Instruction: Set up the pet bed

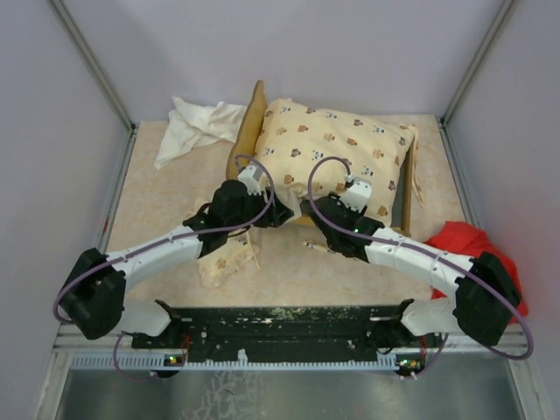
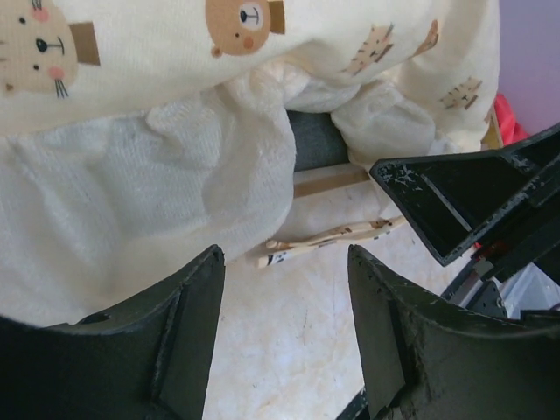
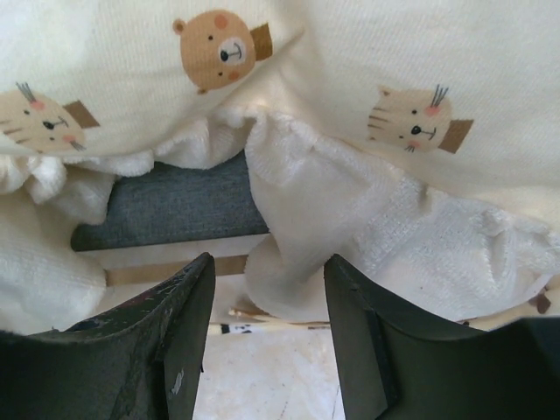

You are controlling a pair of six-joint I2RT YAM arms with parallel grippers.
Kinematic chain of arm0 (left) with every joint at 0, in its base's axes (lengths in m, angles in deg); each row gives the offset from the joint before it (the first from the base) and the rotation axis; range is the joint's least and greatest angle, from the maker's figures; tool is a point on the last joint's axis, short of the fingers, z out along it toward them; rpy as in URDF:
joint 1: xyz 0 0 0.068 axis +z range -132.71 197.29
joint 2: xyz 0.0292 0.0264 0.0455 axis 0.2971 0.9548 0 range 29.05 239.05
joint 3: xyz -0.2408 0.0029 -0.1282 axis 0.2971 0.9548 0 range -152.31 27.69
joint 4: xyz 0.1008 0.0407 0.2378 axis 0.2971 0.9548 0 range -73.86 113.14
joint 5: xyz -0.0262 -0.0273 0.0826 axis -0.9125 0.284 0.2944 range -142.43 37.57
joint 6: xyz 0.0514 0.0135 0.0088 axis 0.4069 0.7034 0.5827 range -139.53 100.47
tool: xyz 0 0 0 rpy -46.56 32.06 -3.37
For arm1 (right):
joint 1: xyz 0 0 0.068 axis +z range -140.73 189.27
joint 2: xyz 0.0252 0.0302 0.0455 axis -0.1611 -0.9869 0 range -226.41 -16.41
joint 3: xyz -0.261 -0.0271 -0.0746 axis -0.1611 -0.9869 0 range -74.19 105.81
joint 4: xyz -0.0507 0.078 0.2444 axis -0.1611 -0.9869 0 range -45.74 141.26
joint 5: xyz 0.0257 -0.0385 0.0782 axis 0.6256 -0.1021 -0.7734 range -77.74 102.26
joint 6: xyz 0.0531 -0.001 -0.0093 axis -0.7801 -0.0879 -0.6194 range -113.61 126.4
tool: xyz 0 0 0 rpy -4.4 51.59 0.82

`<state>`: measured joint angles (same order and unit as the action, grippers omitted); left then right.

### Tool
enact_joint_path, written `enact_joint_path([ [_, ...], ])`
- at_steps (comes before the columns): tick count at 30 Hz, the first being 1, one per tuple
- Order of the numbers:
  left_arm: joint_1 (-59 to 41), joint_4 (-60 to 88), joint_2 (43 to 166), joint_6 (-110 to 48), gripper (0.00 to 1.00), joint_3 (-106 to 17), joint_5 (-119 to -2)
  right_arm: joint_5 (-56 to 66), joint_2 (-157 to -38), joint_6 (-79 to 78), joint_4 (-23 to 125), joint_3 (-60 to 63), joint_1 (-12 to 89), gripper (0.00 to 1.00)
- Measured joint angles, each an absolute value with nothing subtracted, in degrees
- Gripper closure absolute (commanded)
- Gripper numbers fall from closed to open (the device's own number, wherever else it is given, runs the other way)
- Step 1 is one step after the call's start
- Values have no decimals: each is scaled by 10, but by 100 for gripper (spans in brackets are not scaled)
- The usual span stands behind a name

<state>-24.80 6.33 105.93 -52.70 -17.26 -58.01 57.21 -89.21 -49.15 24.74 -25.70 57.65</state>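
Note:
The pet bed's light wooden frame [image 1: 249, 122] stands at the back middle, headboard to the left. The cream animal-print cushion [image 1: 337, 153] lies on it, its near edge bunched and hanging over the front rail. My left gripper [image 1: 278, 210] and right gripper [image 1: 317, 210] sit side by side at that near edge. The left gripper [image 2: 286, 258] is open over bare table, the cushion [image 2: 157, 184] just beyond its tips. The right gripper [image 3: 269, 267] is open too, a fleecy cushion corner [image 3: 306, 219] hanging just past its tips. The dark grey base [image 3: 175, 206] shows under the cushion. The small matching pillow [image 1: 226, 262] lies on the table near the left arm.
A plain white cloth [image 1: 197, 127] lies crumpled at the back left. A red cloth [image 1: 468, 245] sits by the right wall next to the right arm. A thin printed tie strap [image 2: 332, 238] trails on the table under the cushion's edge. Walls close in both sides.

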Motion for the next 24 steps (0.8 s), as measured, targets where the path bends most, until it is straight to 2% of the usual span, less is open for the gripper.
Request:
enact_joint_path([
  [5, -251, 53, 1111, -529, 36, -192, -560, 583, -902, -483, 272, -262, 563, 58],
  [6, -251, 58, 1121, -530, 37, -196, -556, 587, -902, -477, 276, -266, 562, 64],
  [7, -251, 67, 1138, -531, 40, -203, -548, 590, -902, -471, 279, -271, 561, 74],
  [9, -251, 74, 1144, -531, 53, -204, -542, 597, -897, -449, 293, -284, 560, 91],
  [12, -252, 95, 1150, -530, 89, -204, -520, 600, -868, -416, 318, -318, 559, 100],
  [13, -252, 102, 1150, -526, 98, -204, -514, 599, -854, -405, 323, -330, 559, 100],
  [24, -252, 192, 1109, -469, 100, -204, -464, 571, -722, -279, 345, -408, 555, 100],
])
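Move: The left hand has the white ruffle's hanging corner about 3 cm ahead, 1 cm to its left and 7 cm below. From that hand, the small pillow lies some 15 cm left and 12 cm back, while the headboard is roughly 15 cm ahead and 9 cm left. The right hand's fold of ruffle is 1 cm ahead, 2 cm right and 2 cm below; the loose tie lies about 6 cm back and 4 cm left. Downward, the left hand sinks about 6 cm beside the ruffle's corner, fingers shutting from well open, then slides some 4 cm left while rolling about 20 degrees, its left side rising. The right hand edges forward, closes its fingers on the ruffle fold near the front rail, and draws it about 5 cm right and slightly back. ##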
